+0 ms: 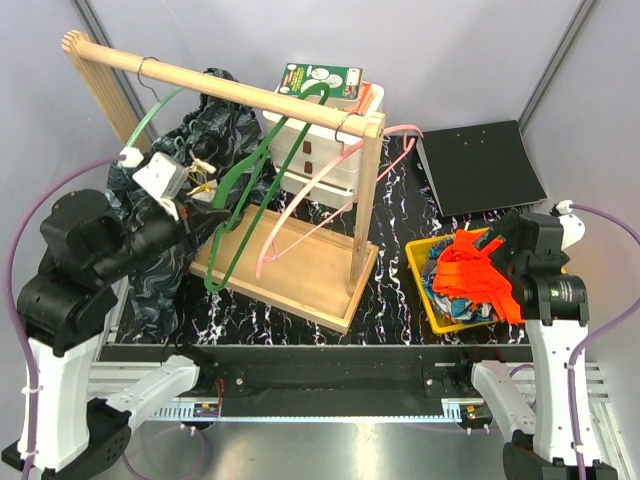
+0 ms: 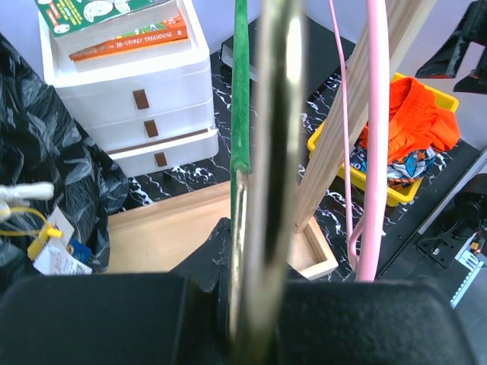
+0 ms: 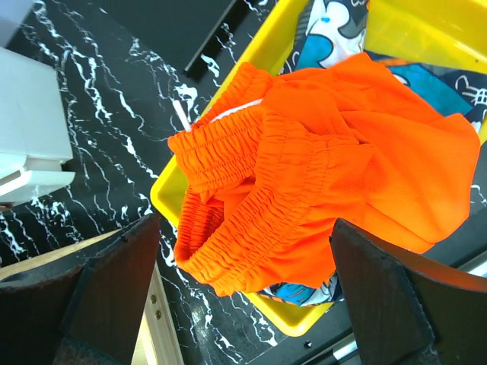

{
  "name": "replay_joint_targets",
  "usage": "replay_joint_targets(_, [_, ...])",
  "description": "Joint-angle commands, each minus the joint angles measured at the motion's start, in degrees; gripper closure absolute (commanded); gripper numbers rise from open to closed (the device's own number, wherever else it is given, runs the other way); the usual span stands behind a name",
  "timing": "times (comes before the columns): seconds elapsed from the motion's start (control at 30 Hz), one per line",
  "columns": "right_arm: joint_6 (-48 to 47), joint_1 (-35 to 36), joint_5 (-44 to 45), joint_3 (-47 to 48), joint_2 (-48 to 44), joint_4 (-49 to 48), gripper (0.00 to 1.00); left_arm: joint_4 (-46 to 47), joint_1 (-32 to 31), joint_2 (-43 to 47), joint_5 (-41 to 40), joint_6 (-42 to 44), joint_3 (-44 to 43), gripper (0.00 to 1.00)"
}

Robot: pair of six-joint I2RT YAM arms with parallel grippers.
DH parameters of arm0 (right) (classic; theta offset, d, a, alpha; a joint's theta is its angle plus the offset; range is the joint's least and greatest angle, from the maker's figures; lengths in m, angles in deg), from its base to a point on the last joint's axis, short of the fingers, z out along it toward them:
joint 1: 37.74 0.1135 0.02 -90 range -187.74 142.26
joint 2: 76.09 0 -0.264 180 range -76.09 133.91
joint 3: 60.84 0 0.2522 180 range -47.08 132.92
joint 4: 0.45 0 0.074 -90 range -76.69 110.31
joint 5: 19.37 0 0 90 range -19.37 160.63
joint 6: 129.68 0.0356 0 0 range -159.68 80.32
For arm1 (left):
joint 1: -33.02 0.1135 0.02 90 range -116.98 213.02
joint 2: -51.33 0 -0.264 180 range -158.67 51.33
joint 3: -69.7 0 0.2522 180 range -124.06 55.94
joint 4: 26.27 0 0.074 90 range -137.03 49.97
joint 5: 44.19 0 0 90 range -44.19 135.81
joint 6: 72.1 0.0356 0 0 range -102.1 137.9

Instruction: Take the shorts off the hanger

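Observation:
The bright orange shorts lie bunched in a yellow bin, on top of the blue, orange and white patterned shorts. My right gripper hovers just above them, open and holding nothing. The dark patterned shorts hang at the left end of the wooden rack, by a pale green hanger. My left gripper is shut on the dark green hanger, which carries no cloth.
A bare pink hanger hangs near the rack's right post. White drawers with books on top stand behind the rack. A black board lies at the back right.

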Motion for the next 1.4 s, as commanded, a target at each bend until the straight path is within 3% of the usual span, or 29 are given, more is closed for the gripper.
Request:
replay_joint_targets(0.0, [-2.13, -0.11, -2.14, 1.62, -1.0, -1.64, 0.0, 2.37, -0.09, -5.63, 2.62, 2.92, -6.14, 1.0])
replay_joint_targets(0.27, [-3.1, -0.11, -2.14, 2.41, -1.88, -1.46, 0.0, 2.63, -0.09, -13.36, 4.12, 1.69, -13.17, 1.0])
replay_joint_targets(0.73, [-3.36, -0.11, -2.32, 1.97, -3.56, -1.2, 0.0, 4.83, -0.09, -22.24, -0.54, -3.5, -20.11, 1.0])
replay_joint_targets(1.37, [-3.27, -0.11, -3.11, 1.09, -3.82, -1.64, 0.0, 8.17, -2.99, -27.61, -5.99, -9.83, -20.65, 1.0])
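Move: The left hand holds the green hanger by its hook; the wooden rail it goes to runs about 14 cm ahead, 6 cm to the right and 8 cm higher. The pink hanger hangs some 11 cm ahead, 15 cm right and 8 cm lower; the black bag is roughly 15 cm ahead, 6 cm left and 20 cm down. From the idle right hand, that stretch of rail lies about 38 cm left, 5 cm ahead and 28 cm up. Still pinching the green hanger's metal hook, the left hand carries it forward about 12 cm and some 5 cm to the right, towards the wooden rail, staying at nearly the same height. The wrist tips down by roughly 10 degrees on the way, and the fingers keep shut. ##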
